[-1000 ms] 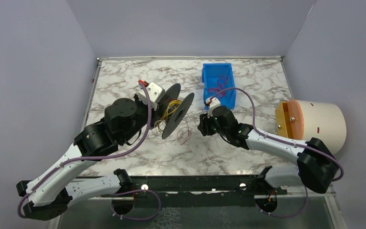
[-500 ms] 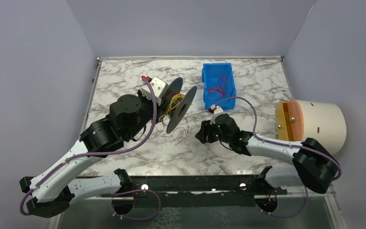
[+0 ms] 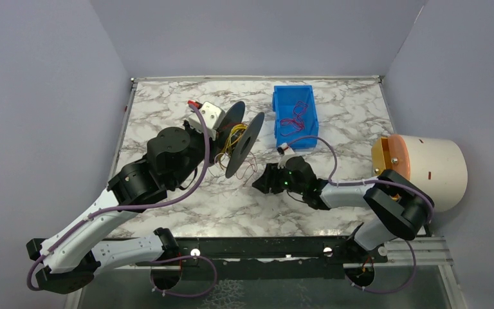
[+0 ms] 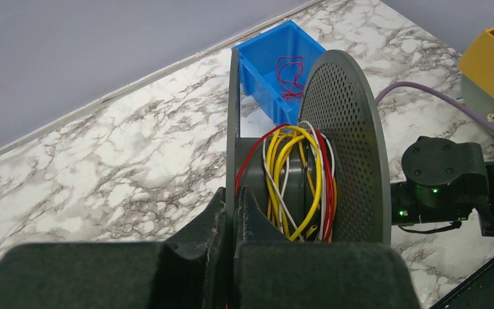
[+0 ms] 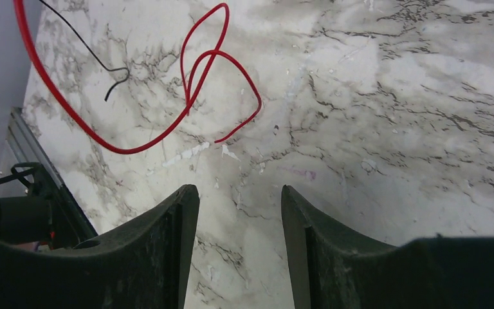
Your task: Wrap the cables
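A dark grey spool point(image 3: 239, 144) is held on edge above the table. Yellow, red and white cables point(image 4: 296, 180) are wound on its hub between the two flanges. My left gripper point(image 4: 233, 193) is shut on the spool's left flange point(image 4: 233, 122). A loose red cable point(image 5: 193, 84) trails from the spool and lies in loops on the marble, just ahead of my right gripper point(image 5: 239, 190). That gripper is open, low over the table, with nothing between its fingers. From above, the right gripper point(image 3: 259, 182) sits just right of the loose cable point(image 3: 249, 171). More red cables point(image 3: 292, 122) lie in the blue bin.
The blue bin point(image 3: 276, 103) stands at the back centre. A cream cylinder with an orange lid point(image 3: 424, 164) lies at the right edge. A thin black wire point(image 5: 112, 80) hangs near the red loop. A black rail point(image 3: 264, 248) runs along the near edge.
My right gripper has moved left and nearer, toward the loose red cable, and its jaws have widened a little. The left arm shifted the spool slightly toward the back, then held still.
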You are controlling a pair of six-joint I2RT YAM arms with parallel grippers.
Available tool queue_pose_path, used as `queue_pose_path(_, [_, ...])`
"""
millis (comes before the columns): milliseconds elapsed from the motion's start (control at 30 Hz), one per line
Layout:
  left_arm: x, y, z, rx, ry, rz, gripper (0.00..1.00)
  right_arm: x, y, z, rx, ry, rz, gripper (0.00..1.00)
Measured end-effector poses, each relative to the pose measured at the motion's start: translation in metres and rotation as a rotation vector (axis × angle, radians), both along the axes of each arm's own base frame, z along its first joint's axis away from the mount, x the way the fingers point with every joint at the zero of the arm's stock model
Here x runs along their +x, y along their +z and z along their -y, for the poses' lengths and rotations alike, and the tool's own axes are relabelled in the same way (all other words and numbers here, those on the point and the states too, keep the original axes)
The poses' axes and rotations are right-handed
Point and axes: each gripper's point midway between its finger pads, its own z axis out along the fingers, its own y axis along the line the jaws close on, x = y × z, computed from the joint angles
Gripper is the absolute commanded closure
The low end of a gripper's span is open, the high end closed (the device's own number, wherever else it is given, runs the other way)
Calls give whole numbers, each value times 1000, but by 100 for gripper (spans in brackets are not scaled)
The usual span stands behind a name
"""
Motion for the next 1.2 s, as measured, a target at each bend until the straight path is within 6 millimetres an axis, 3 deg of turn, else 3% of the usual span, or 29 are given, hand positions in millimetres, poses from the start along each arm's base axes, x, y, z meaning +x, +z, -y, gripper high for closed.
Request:
queue_pose_path(333, [1, -2, 2, -1, 1, -8, 100, 8, -13, -15, 77, -41, -55, 48])
queue_pose_path(733, [1, -2, 2, -9, 2, -11, 100, 18, -23, -36, 182, -53, -87, 65])
queue_pose_path(1000, [1, 1, 4, -27, 2, -10, 100, 23, -23, -43, 237, -62, -86, 63])
queue_pose_path(1067, [1, 2, 4, -33, 3, -10, 100, 24, -22, -44, 249, -64, -87, 68])
queue_pose_path(1200, [1, 1, 5, -38, 4, -15, 100, 25, -22, -46, 271, -70, -89, 96])
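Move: The loose red cable end I'm going for with my right hand hangs about 5 cm to its left, 3 cm ahead and 2 cm below. The reel pinched in my left hand is high above, roughly 32 cm up from my right hand, 5 cm ahead and 6 cm left of it. The blue box stands about 20 cm ahead and 11 cm to the right. From my left hand the cable end is some 35 cm below, 4 cm ahead and 5 cm right. I take my open right hand about 5 cm left, with some forward and a slight dip early on, under the raised reel to the red cable's loose end. My fingers tip up towards level by roughly 15 degrees as I go, and I close them from half open to nearly shut, catching the cable near its end between the tips. My left hand keeps its pinch on the reel's flange. ##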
